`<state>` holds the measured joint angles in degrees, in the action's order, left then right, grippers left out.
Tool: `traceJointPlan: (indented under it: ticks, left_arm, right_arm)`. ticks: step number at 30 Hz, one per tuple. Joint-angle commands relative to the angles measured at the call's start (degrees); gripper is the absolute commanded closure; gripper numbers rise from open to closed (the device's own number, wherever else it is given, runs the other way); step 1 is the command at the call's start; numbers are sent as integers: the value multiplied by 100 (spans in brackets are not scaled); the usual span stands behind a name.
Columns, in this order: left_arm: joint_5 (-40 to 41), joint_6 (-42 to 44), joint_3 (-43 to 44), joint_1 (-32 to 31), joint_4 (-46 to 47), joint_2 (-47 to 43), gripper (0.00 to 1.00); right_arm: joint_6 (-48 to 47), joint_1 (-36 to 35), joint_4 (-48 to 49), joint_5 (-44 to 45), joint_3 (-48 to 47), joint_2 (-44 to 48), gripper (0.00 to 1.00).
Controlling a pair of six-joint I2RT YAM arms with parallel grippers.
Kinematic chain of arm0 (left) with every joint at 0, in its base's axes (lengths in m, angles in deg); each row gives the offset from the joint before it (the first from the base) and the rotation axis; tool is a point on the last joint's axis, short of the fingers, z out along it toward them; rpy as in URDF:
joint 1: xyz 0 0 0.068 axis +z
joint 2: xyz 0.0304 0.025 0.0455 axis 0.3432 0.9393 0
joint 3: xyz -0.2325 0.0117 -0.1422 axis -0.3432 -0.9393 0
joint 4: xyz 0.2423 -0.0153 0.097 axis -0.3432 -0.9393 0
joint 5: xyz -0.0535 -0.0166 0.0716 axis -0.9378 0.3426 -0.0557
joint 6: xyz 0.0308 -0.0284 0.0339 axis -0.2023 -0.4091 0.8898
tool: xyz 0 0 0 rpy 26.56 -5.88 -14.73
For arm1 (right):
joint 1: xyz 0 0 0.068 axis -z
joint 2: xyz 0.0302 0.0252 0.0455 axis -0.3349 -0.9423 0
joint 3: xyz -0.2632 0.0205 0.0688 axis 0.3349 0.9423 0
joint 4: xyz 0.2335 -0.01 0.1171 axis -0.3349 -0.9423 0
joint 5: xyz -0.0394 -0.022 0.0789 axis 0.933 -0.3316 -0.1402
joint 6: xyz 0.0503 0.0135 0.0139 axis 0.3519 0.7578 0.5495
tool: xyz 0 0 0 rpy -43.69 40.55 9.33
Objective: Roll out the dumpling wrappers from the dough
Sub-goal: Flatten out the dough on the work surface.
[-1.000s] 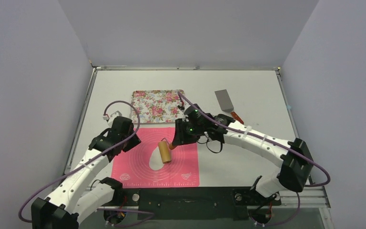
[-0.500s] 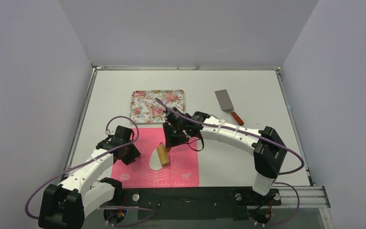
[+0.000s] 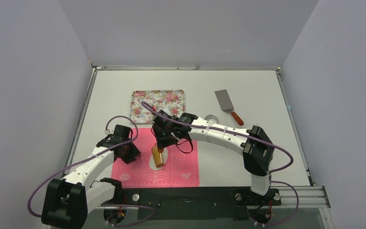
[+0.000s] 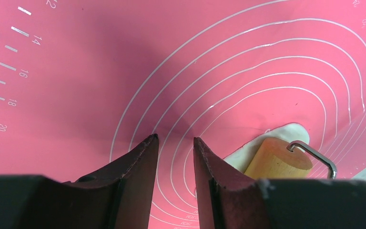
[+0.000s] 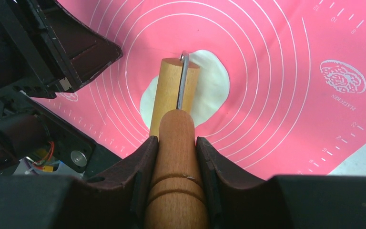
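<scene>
A flat oval sheet of white dough (image 3: 152, 163) lies on the pink silicone mat (image 3: 183, 162). Across it lies a wooden rolling pin (image 3: 158, 156), its barrel (image 5: 171, 90) resting on the dough (image 5: 212, 83). My right gripper (image 5: 177, 138) is shut on the pin's handle, just behind the dough (image 3: 162, 141). My left gripper (image 4: 175, 139) stands open with nothing between its fingers. Its tips are down at the mat (image 4: 76, 71), left of the dough (image 4: 293, 130) and the pin (image 4: 279, 160). Dumpling wrappers are out of view.
A floral tray (image 3: 158, 106) sits behind the mat. A metal spatula (image 3: 226, 102) with a red handle lies at the back right, and a small metal ring cutter (image 3: 211, 117) is beside the right arm. My left gripper (image 5: 76, 52) is close to the pin's far end.
My right arm has carried the rolling pin leftward and nearer, over the dough. My left gripper came down onto the mat's left part and its jaws narrowed a little.
</scene>
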<state>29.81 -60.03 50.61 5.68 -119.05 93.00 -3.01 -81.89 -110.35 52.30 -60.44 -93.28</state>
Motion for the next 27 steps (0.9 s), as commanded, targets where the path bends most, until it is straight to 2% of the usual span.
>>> traceJointPlan:
  ticks: [1,6,20,24,27]
  left_arm:
    - [111,27,-92,48,279,14,69]
    - [82,25,-187,154,286,47,69]
    - [-153,85,-286,478,193,95,72]
    - [-105,110,-272,567,110,47,73]
    - [-88,132,-277,600,41,-50,73]
  right_arm:
    - [-401,-250,-1137,699,852,-1002,100]
    - [-441,-369,-985,907,1137,-1298,100]
    - [-337,-394,-46,446,1432,-1935,100]
    - [-314,-312,55,451,1268,-1754,100]
    - [-305,-133,81,221,1015,-1120,100]
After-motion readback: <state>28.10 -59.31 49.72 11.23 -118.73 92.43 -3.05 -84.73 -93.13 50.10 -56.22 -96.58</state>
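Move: The dough, a flat white oval already under the roller, has its middle about 3 cm left of the right hand, 1 cm nearer and 10 cm below. The held roller sits some 4 cm left and 8 cm down, level fore and aft; the left gripper is roughly 14 cm left, about 9 cm lower, and the floral tray 26 cm ahead, 4 cm left. From the left hand the dough lies about 10 cm right, almost level. The dough is rolled crosswise: the right hand keeps its grip on the handle and takes the roller left across the dough and off its left edge, about 5 cm, slowly then faster, sinking some 2 cm and tipping roughly 10 degrees so the fingers lean farther left. The roller comes up against the left gripper's near finger and nudges that hand about 1 cm left. ##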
